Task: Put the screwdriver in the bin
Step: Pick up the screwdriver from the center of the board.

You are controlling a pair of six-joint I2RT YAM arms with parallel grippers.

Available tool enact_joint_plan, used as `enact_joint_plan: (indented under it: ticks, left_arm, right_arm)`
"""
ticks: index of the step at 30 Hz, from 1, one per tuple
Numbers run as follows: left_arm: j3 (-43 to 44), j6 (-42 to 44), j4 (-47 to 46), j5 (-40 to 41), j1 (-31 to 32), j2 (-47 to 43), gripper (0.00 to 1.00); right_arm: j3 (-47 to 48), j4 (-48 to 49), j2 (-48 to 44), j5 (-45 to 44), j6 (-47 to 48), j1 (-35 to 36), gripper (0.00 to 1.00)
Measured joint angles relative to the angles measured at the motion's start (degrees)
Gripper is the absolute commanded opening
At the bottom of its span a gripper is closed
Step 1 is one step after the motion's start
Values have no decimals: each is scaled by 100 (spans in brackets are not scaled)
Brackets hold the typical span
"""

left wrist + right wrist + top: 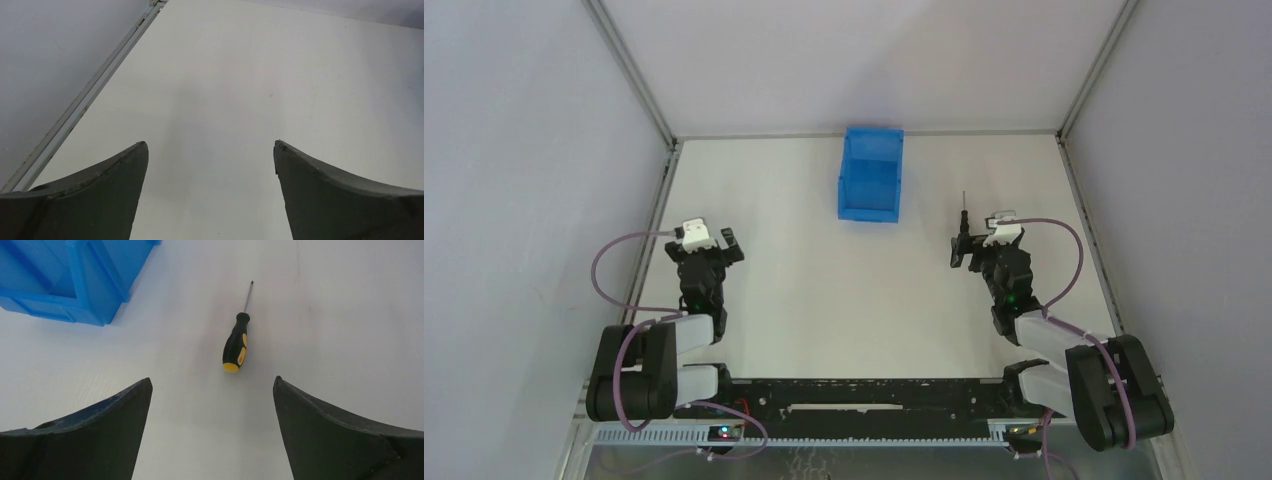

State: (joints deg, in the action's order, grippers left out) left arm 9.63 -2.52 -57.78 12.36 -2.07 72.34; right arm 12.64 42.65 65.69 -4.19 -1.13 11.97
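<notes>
The screwdriver [235, 342] lies flat on the white table, black handle with a yellow end towards me and thin shaft pointing away. In the top view it [964, 215] lies just beyond my right gripper [977, 247]. My right gripper [212, 382] is open and empty, with the yellow end a little ahead of its fingertips and between them. The blue bin [869, 205] stands at the back middle of the table, its lower side facing the arms. It also shows at the upper left of the right wrist view [90, 295]. My left gripper [714, 245] is open and empty over bare table [211, 144].
Grey walls close in the table on the left, right and back. A metal rail [85, 102] runs along the left edge near my left gripper. White table [824, 270] lies between the two grippers and in front of the bin.
</notes>
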Motion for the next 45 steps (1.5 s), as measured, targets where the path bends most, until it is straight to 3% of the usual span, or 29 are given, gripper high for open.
enact_joint_plan:
  ticks: [27,37,45]
  left_arm:
    - [0,0,0,0,0,0,100]
    - [0,0,0,0,0,0,100]
    - [0,0,0,0,0,0,100]
  right_arm:
    - [393,-463,208,-236,243,170,100]
    - [1521,-1971,-444,-269,90,221,100]
    - [3348,-3711,-876,-369,-175,221,100]
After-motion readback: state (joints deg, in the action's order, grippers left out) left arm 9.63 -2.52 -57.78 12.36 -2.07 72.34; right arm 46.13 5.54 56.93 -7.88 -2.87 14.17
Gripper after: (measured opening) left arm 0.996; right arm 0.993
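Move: From the right gripper, the screwdriver lies about 10 cm ahead and some 2 cm to the left, about 10 cm below, its shaft pointing away. The blue bin is its only neighbour, around 20 cm to the left of the screwdriver and 8 cm farther out. From the idle left gripper, the screwdriver is roughly 10 cm ahead, 51 cm to the right and 10 cm down. Raise the empty right gripper about 17 cm over the board, hesitating low first with a tiny dip, then climbing fast while easing some 2.5 cm forward. This takes it well up and away from the screwdriver, though a little less short of it lengthwise. Let the fingertips tip up about 5 degrees, keep the fingers wide open and touch nothing. ##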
